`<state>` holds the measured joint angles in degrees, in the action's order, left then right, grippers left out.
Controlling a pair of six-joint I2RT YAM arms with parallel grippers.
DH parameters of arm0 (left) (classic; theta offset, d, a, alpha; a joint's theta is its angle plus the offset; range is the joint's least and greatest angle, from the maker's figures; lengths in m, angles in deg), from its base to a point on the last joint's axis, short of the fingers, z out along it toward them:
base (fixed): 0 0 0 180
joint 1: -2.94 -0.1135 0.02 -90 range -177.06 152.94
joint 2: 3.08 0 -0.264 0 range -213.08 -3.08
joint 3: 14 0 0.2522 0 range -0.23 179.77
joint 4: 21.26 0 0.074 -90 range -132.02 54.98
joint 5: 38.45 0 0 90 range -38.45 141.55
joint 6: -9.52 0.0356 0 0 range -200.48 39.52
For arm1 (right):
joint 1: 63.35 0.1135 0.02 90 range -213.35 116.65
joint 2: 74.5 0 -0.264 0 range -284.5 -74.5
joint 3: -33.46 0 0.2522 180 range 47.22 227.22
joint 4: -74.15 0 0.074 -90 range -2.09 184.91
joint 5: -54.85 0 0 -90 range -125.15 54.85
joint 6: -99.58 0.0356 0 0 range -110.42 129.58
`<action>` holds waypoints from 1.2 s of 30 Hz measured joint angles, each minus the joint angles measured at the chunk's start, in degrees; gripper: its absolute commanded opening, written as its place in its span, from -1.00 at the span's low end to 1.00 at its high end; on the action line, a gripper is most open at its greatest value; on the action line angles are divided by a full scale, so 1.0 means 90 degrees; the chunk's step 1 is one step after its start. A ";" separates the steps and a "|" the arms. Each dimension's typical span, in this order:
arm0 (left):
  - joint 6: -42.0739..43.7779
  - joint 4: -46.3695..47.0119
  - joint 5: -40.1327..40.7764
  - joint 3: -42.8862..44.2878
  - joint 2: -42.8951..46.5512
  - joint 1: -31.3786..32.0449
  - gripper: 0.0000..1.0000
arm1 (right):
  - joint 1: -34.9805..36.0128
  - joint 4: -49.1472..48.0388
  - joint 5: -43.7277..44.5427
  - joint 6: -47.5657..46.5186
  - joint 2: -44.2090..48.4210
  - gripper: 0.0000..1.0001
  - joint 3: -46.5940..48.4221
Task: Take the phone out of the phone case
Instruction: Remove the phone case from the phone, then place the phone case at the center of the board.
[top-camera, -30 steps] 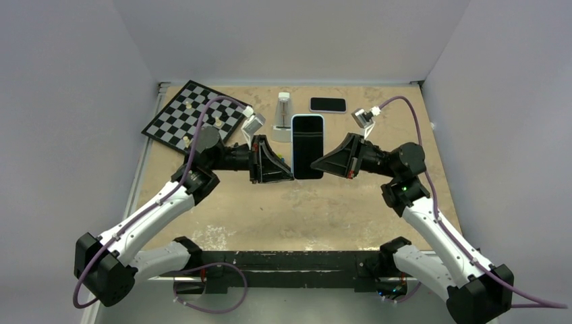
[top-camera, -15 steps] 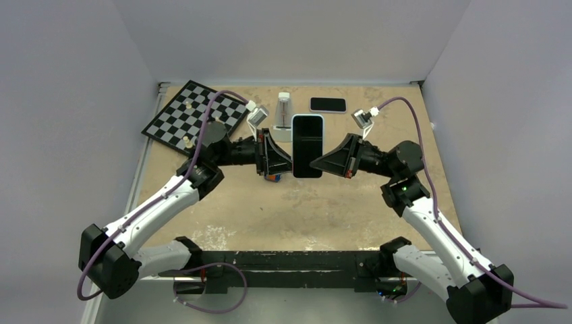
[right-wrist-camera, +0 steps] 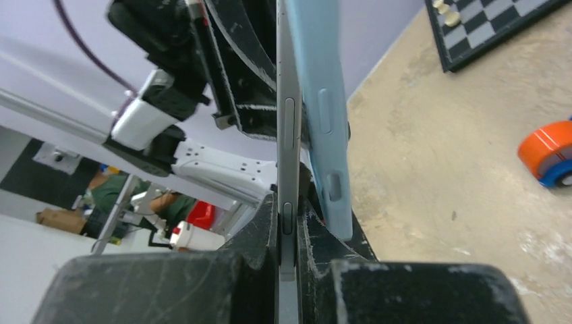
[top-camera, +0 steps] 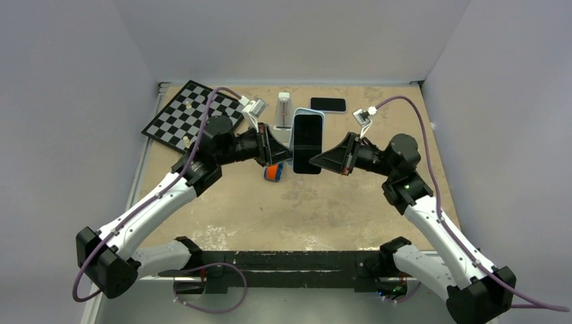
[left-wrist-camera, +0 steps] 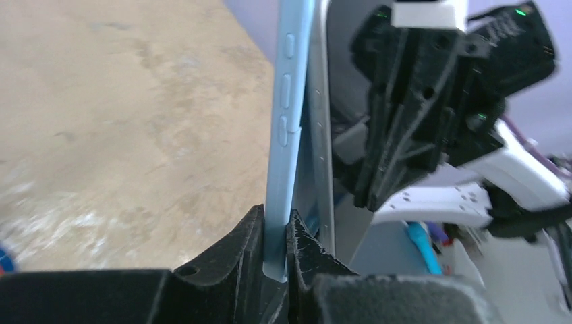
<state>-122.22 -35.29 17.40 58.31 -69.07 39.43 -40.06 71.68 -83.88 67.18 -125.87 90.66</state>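
Observation:
Both grippers hold the phone point(top-camera: 307, 143) and its light blue phone case point(top-camera: 323, 119) roughly flat above the table's middle. My left gripper point(top-camera: 289, 150) comes in from the left and is shut on the phone case's thin edge point(left-wrist-camera: 286, 108); its jaws point(left-wrist-camera: 276, 233) pinch the lower corner. My right gripper point(top-camera: 315, 162) comes in from the right and is shut on the phone's grey metal side point(right-wrist-camera: 289, 128), with the jaws point(right-wrist-camera: 289, 219) closed round a side button. In the right wrist view the phone case point(right-wrist-camera: 325, 115) stands a little apart from the phone, angled away from it toward the bottom.
An orange and blue roll point(top-camera: 272, 173) lies on the table just below my left gripper. A chessboard point(top-camera: 192, 115) with a few pieces is at the back left. A clear stand point(top-camera: 283, 111) and a second dark phone point(top-camera: 328, 104) lie at the back.
My left gripper has moved toward the back along the phone case's edge. Phone and case now are more tilted. The orange roll has come into sight.

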 measured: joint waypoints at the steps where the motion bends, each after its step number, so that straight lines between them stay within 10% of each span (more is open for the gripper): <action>1: 0.0061 -0.0355 0.0401 0.0073 0.0075 0.0005 -1.00 | 0.0007 0.0277 0.0041 -0.0168 0.0000 -1.00 0.0066; 10: 0.0114 -0.1953 0.2841 -0.0010 0.0491 -0.0372 -1.00 | 0.0090 0.2414 0.0408 -0.1528 0.0435 -1.00 0.0345; 32: -0.0920 -0.0444 0.1547 0.0865 -0.4248 0.0345 -1.00 | 0.0090 0.4906 0.3317 -0.2516 0.1807 -1.00 0.1076; 36: -0.0942 -0.0440 0.1729 0.0971 -0.4456 0.0325 -0.62 | 0.0090 0.5149 0.3480 -0.2511 0.1979 -1.00 0.1076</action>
<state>-130.70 -39.25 32.96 67.05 -109.18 42.36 -39.26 118.02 -52.55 44.58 -108.06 100.35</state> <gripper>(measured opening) 0.186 0.065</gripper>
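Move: The phone, still pinched by the right hand, has its middle about 3 cm ahead and 5 cm right of the left hand, and about 4 cm ahead and 1 cm left of the right hand. From the left hand, the bare table spot for the case is roughly 13 cm ahead, 8 cm right and 27 cm down. The toy car is about 11 cm ahead and 7 cm left, some 26 cm down; the metronome is 22 cm ahead and 3 cm left, 20 cm down. Left hand swings forward-left, then lowers the held case some 24 cm; right carries the phone 8 cm right. ##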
